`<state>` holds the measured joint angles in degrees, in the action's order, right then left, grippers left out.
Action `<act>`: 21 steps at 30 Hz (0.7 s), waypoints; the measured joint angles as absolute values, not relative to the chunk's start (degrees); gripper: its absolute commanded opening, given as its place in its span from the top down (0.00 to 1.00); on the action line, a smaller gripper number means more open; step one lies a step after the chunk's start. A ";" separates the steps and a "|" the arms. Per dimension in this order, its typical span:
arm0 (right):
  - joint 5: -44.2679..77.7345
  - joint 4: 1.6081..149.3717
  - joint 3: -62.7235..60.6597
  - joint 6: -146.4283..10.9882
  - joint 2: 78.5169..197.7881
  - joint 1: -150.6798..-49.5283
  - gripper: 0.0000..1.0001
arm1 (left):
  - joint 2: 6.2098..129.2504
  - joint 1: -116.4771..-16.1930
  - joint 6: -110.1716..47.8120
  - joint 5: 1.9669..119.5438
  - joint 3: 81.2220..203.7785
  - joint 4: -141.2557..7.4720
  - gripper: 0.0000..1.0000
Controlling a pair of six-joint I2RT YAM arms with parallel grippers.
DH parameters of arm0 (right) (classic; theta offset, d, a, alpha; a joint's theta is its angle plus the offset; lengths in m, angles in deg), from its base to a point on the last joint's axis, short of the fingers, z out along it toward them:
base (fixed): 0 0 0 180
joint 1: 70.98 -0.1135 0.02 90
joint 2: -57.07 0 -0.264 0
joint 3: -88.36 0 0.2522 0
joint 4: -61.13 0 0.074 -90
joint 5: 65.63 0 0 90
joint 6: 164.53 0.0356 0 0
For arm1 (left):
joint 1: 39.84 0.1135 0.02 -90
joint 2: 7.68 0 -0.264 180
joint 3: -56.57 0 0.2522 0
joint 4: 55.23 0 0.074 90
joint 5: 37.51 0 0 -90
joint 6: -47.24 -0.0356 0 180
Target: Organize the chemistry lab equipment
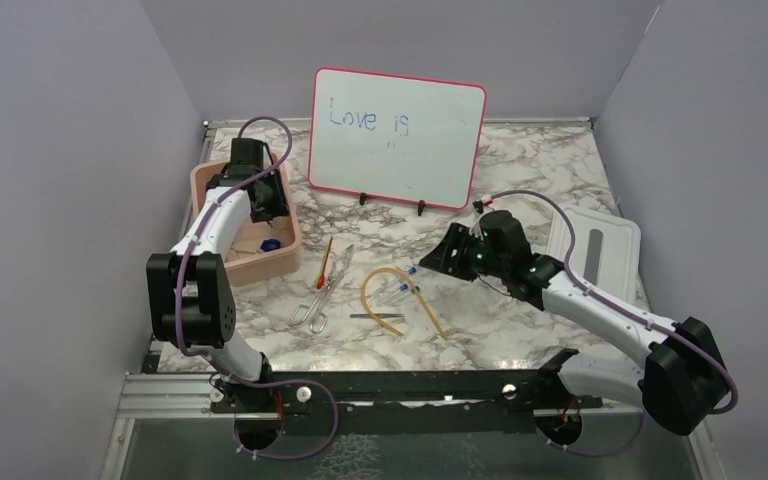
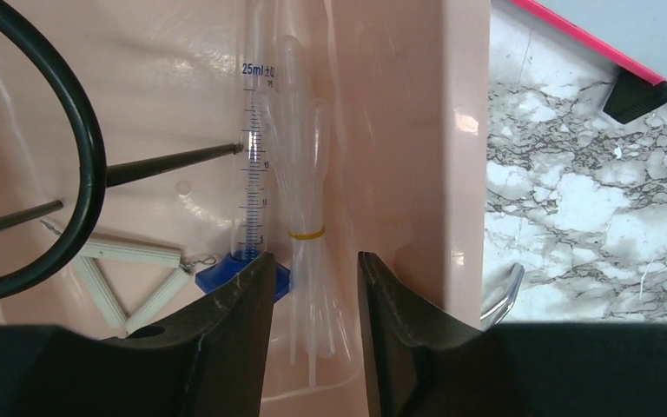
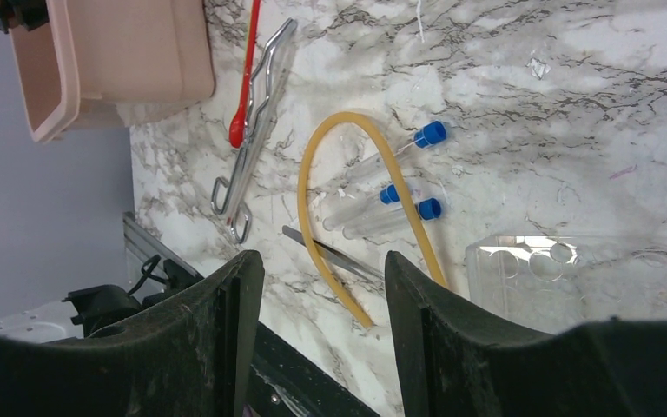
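My left gripper (image 2: 315, 265) is open inside the pink bin (image 1: 260, 265), its jaws either side of a banded bundle of clear pipettes (image 2: 306, 200) lying on the bin floor. Beside the bundle are a blue-based measuring cylinder (image 2: 252, 174), the black wire ring tripod (image 2: 82, 139) and a white triangle (image 2: 130, 278). On the table lie metal tongs (image 3: 256, 122), a red-tipped spatula (image 3: 243, 87), a tan rubber tube (image 3: 313, 165), three blue-capped tubes (image 3: 399, 195) and a pair of metal tweezers. My right gripper (image 3: 321, 258) hangs open above them, holding nothing.
The pink-framed whiteboard (image 1: 397, 135) stands at the back centre. A white lid (image 1: 595, 245) lies at the right. A clear tube rack (image 3: 556, 269) sits just right of my right gripper. Grey walls close in both sides.
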<state>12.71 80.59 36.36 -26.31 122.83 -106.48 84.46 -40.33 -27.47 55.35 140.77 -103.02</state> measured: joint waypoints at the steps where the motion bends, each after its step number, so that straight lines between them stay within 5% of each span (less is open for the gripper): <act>1: 12.74 80.65 36.36 -26.59 123.13 -106.48 0.42 | 84.44 -40.33 -27.67 55.43 140.77 -102.95 0.57; 14: 16.32 85.40 32.06 -35.82 127.48 -106.48 0.42 | 74.01 -40.33 -29.02 56.75 141.51 -105.27 0.57; 21: 17.50 88.11 25.96 -43.79 135.59 -107.40 0.43 | 63.46 -41.42 -29.74 67.67 141.60 -104.35 0.54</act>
<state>17.50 88.11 25.96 -43.79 135.59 -107.40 63.46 -41.42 -29.74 67.67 141.60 -104.35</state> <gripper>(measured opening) 0.575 0.443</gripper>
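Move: The pipette bundle lies already released in the box, some 7 cm below the left hand and about 3 cm ahead; the cylinder's blue foot is about 4 cm to its left. From that hand the tongs lie some 12 cm back and 11 cm right, the red spoon 5 cm back and 10 cm right. The test tubes are about 7 cm left, 2 cm ahead and 12 cm below the right hand, the rubber tubing over them 5 cm left, 1 cm back. From the pipette bundle the left hand draws straight up with its fingers still parted, speeding to about 14 cm, then easing back and right towards the spoon and tongs as it tips up some 20 degrees. The right hand, open and empty, rolls its fingers steeper over the test tubes, edging about 3 cm forward and 3 cm down towards them. ##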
